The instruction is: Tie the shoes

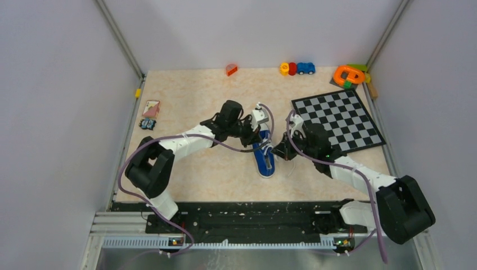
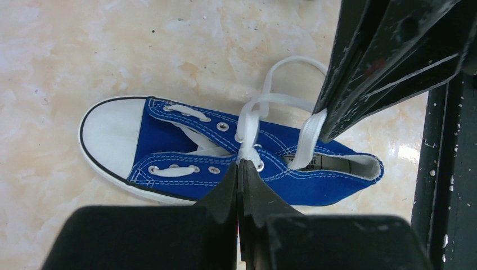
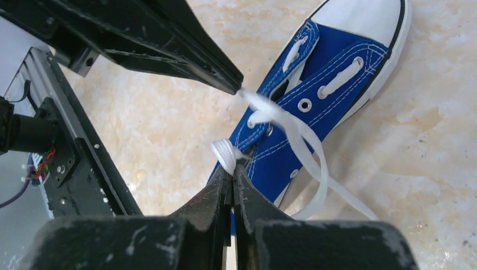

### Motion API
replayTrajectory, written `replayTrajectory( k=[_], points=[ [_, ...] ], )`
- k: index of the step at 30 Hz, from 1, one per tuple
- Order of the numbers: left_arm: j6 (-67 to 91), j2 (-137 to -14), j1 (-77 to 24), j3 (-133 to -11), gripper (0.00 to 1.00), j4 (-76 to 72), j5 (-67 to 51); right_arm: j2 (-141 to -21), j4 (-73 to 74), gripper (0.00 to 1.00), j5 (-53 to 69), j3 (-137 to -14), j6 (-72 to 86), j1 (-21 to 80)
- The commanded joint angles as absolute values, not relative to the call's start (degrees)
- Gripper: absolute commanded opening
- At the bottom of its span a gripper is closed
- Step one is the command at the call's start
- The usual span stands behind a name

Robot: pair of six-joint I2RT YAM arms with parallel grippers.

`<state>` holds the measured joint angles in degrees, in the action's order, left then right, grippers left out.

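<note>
The shoe (image 1: pixel 264 162) is a small blue canvas sneaker with a white toe cap, lying mid-table between both arms. In the left wrist view the shoe (image 2: pixel 169 126) sits upright with its toe to the left. My left gripper (image 2: pixel 239 163) is shut on the white lace (image 2: pixel 264 101) at the crossing above the eyelets. My right gripper (image 3: pixel 232 164) is shut on a folded loop of lace (image 3: pixel 224 153) over the shoe (image 3: pixel 337 62). Both grippers, left (image 1: pixel 260 142) and right (image 1: pixel 277 153), meet over the shoe's middle. Loose lace (image 3: pixel 315 169) trails onto the table.
A checkerboard (image 1: pixel 338 119) lies at the right rear. Small toys stand along the back edge: a blue car (image 1: pixel 306 68), an orange ring piece (image 1: pixel 349 74) and a red piece (image 1: pixel 231 70). Cards (image 1: pixel 151 108) sit at the left edge. The black base rail (image 1: pixel 242 222) runs along the front.
</note>
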<state>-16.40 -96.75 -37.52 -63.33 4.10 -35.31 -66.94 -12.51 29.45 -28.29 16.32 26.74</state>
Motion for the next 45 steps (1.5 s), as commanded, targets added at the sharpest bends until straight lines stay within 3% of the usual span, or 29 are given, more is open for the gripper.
replayTrajectory(
  k=[1,11,21,24,35,45],
  points=[
    [-12.98,-93.31,-36.86,-61.73,0.0,-2.67,-38.89,-71.34,-17.69,0.0,28.04,-32.73,18.11,27.95],
    [-14.92,-93.57,-36.86,-61.14,0.01,-2.8,-40.71,-80.42,-18.0,0.0,26.33,-37.5,23.06,28.13],
    [-26.75,-96.41,-36.87,-66.72,0.31,10.0,-40.67,-69.27,-8.88,0.0,20.98,-33.2,18.19,27.84],
    [-32.98,-97.95,-36.9,-69.24,0.35,15.64,-41.73,-66.38,-8.81,0.0,20.46,-31.93,18.33,27.13],
    [-52.62,-101.25,-38.41,-73.83,0.35,27.21,-43.9,-62.29,-3.97,0.0,25.54,-31.62,13.57,26.82],
    [-51.98,-104.36,-38.83,-77.25,0.37,26.97,-42.83,-59.56,-2.92,0.0,26.31,-29.91,12.95,26.81]
  ],
)
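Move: The left fingers already pinch the loose lace end just above the shoe's lace crossing, which is about 1 cm back, 1 cm to the right and 5 cm below; the toe cap is some 11 cm straight ahead and 7 cm lower, the heel opening roughly 7 cm straight back and 6 cm lower. The right fingers hold a folded lace loop, with that crossing about 4 cm ahead, 2 cm to the left and 5 cm below. The right hand keeps its shut grip on the loop and dips forward, left and down towards the lace crossing, about 5 cm in all, then turns back and pulls to the right, rearward and up, ending a little to the right of where it began. The left hand rises about 1 cm, opens its fingers roughly a third of the way to let go of the lace end, then sinks about 3 cm and eases back towards the heel, its wrist turning some 25 degrees clockwise so that the parted tips hover low over the crossing. ##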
